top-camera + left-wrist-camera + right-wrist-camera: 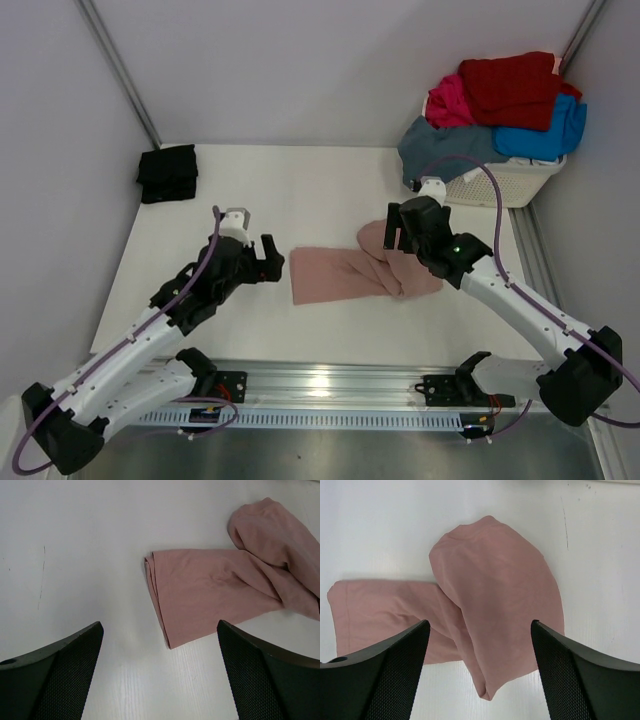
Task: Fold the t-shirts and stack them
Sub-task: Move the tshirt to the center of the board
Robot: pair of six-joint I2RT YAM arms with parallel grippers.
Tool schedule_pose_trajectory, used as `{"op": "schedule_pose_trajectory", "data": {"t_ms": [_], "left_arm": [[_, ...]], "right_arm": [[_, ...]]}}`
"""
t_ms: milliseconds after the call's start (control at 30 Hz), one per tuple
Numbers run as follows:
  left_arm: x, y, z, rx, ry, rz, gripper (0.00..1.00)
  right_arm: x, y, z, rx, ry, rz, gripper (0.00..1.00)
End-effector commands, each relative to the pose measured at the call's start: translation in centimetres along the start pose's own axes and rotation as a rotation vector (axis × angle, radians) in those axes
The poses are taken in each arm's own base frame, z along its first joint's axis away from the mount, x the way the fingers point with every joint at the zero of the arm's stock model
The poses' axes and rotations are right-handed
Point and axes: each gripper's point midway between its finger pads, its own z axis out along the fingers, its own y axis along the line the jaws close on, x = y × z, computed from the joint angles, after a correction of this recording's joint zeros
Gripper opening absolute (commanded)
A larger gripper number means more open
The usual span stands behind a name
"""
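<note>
A dusty-pink t-shirt (335,275) (210,590) (495,580) lies on the white table as a long folded strip, its right end doubled over into a lump. My right gripper (396,232) (480,625) hangs open just above that lumpy end and grips nothing. To the left of the strip's left edge, my left gripper (268,258) (159,640) stands wide open over bare table. A folded black t-shirt (167,172) rests at the far left of the table. Red (515,85), magenta (450,100), bright-blue (548,132) and slate-blue (440,150) t-shirts are piled in the basket.
The white slatted laundry basket (512,184) stands at the far right corner, heaped above its rim. Grey walls close in the table's back and sides. A metal rail (330,385) with both arm bases runs along the near edge.
</note>
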Motion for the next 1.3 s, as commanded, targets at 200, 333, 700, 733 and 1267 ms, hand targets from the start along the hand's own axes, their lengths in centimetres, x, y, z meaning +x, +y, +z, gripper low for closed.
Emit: {"op": "schedule_pose_trajectory", "data": {"t_ms": [200, 333, 700, 733, 1267], "left_arm": [[0.8, -2.4, 5.9, -0.068, 0.181, 0.011, 0.99], [2.4, -3.1, 9.2, -0.087, 0.309, 0.044, 0.99], [4.6, -0.8, 15.9, -0.218, 0.605, 0.088, 0.97], [5.2, -0.7, 16.1, -0.225, 0.632, 0.093, 0.97], [7.2, -2.7, 18.6, -0.117, 0.721, 0.079, 0.78]], "right_arm": [[-3.6, 0.8, -1.6, -0.049, -0.108, 0.041, 0.85], [-3.7, 0.4, -2.4, -0.053, -0.120, 0.046, 0.84], [-3.4, -1.9, -5.1, -0.037, -0.165, 0.083, 0.84], [-3.4, -2.0, -5.2, -0.037, -0.166, 0.086, 0.84], [-2.7, -2.7, -6.2, -0.031, -0.160, 0.094, 0.82]]}}
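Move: The left hand, open and empty, has the pink t-shirt's far left corner about 10 cm ahead, 6 cm to its right and 17 cm below; the shirt's bunched right part lies some 29 cm to this hand's right and 8 cm ahead, on the table. From the open right hand that corner is roughly 3 cm ahead, 22 cm to the left and 18 cm down, with the bunched part almost straight underneath, 1 cm ahead. The laundry basket stands some 20 cm ahead and 28 cm right of it. The left hand swoops about 16 cm down while reaching 10 cm forward and some 7 cm right to the shirt's far left corner, tipping its fingers about 40 degrees towards straight down and bringing them astride the cloth at table level, where they start to close from wide open to about three quarters. The right hand, already clear of the shirt, lifts about 5 cm and eases back and right, away from the bunched part, its fingers staying open. ##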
